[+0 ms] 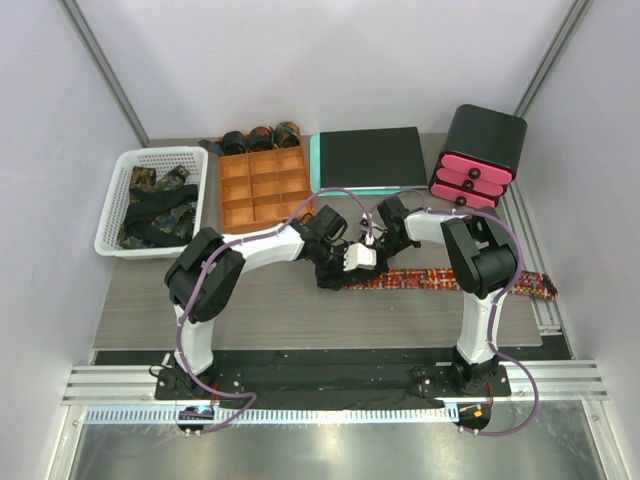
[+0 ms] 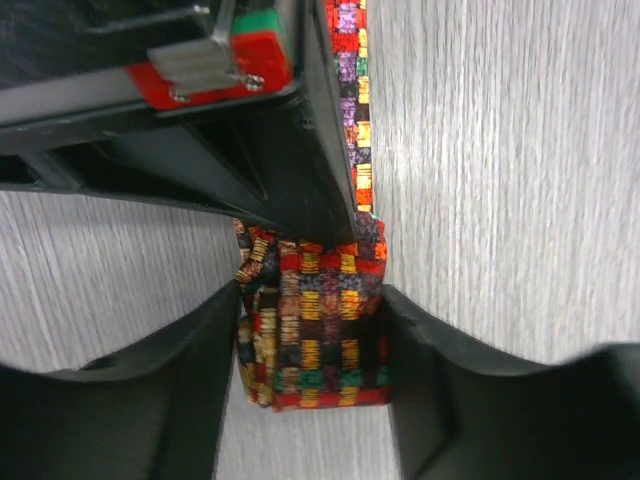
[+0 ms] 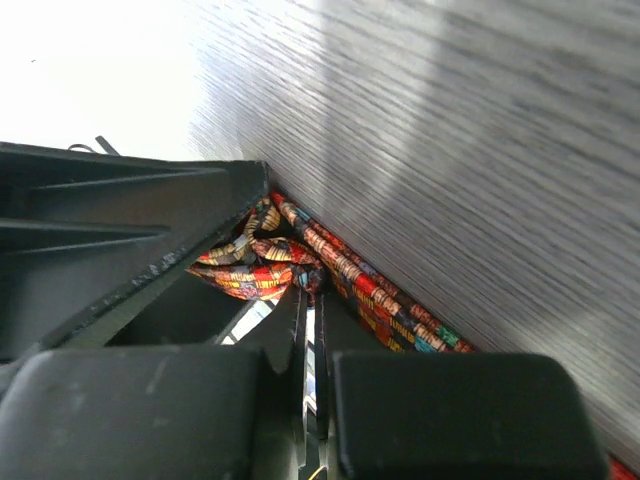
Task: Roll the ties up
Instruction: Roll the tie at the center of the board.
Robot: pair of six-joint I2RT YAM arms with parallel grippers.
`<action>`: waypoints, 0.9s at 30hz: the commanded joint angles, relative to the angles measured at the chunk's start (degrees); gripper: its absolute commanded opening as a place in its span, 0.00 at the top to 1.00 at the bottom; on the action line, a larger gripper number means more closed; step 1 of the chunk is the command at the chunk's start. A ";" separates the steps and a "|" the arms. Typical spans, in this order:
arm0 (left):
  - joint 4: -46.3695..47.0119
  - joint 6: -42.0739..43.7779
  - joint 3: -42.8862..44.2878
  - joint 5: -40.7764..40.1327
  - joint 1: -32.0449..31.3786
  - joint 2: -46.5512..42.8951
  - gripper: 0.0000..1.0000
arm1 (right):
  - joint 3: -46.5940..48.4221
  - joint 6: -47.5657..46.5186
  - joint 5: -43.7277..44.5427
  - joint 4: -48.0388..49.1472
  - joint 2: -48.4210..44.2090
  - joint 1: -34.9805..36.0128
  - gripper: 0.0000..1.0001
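Note:
The red-orange check tie lies along the table in front of the arms, its left end wound into a small coil. My left gripper straddles that coil, and both black fingers touch its sides. My right gripper is shut, its thin tips pinching the tie's folds at the coil. In the left wrist view its black body reaches in over the coil from above. In the top view both grippers meet at the tie's left end. Three dark rolled ties stand at the back.
An orange compartment tray sits behind the grippers, with a white basket of dark loose ties to its left. A black board on teal and a black drawer unit with pink drawers stand at the back right.

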 commanded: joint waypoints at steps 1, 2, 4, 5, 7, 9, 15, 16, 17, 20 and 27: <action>-4.04 2.55 0.14 -0.31 -0.07 0.67 0.53 | 2.25 1.84 -0.60 1.88 -2.44 0.37 0.99; -4.04 2.64 -0.30 -0.22 -0.07 0.40 0.55 | 2.78 2.11 -0.95 2.14 -2.53 0.45 0.99; -3.95 2.90 -1.62 0.04 -0.07 -0.21 0.59 | 3.57 2.46 -1.31 2.15 -2.36 0.28 0.99; -3.95 2.90 -2.06 0.04 -0.07 -0.65 0.60 | 4.45 2.81 -1.48 2.15 -2.18 0.37 0.99; -3.77 2.99 -2.94 -0.39 -0.16 -0.83 0.65 | 5.33 2.99 -1.57 2.23 -2.09 0.37 0.99; -3.69 3.08 -3.56 -0.57 -0.07 -1.09 0.67 | 6.47 2.99 -1.14 2.06 -2.09 0.19 0.99; -3.16 2.56 -3.82 -1.19 -0.07 -0.66 0.77 | 7.79 -1.39 0.19 -3.47 -1.65 -0.42 0.90; -3.16 2.47 -3.74 -1.27 -0.16 -0.57 0.78 | 7.88 -1.66 0.27 -4.35 -1.83 -1.03 0.83; -3.07 2.38 -3.74 -1.27 -0.07 -0.39 0.78 | 7.97 -2.28 0.27 -5.66 -2.18 -1.56 0.82; -2.90 2.03 -3.65 -1.45 -0.16 -0.39 0.79 | 8.32 -3.86 0.36 -7.60 -3.67 -3.94 0.69; -2.54 1.67 -4.00 -1.54 -0.07 -0.83 0.80 | 12.81 -21.68 7.65 -16.40 -6.39 -7.54 0.46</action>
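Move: The tie's rolled end sits almost between the left hand's open fingers, about 1 cm to the right and 1 cm below, and about 2 cm left of the right hand's shut fingertips and 1 cm below them. The flat remainder of the tie runs off rightwards, its middle some 23 cm right of the left hand, level with it fore and aft. From the left hand, the orange tray's middle is roughly 20 cm ahead and 17 cm left, the black panel about 27 cm ahead and 5 cm right. The tie's rolled end is pinched from both sides as the left fingers close on it, staying low over the table and easing barely 1 cm left. The right hand, still shut, draws forward and up a couple of centimetres from its pinch on the cloth, then opens about halfway and swings away forward and right, some 6 cm clear of its start overall. ##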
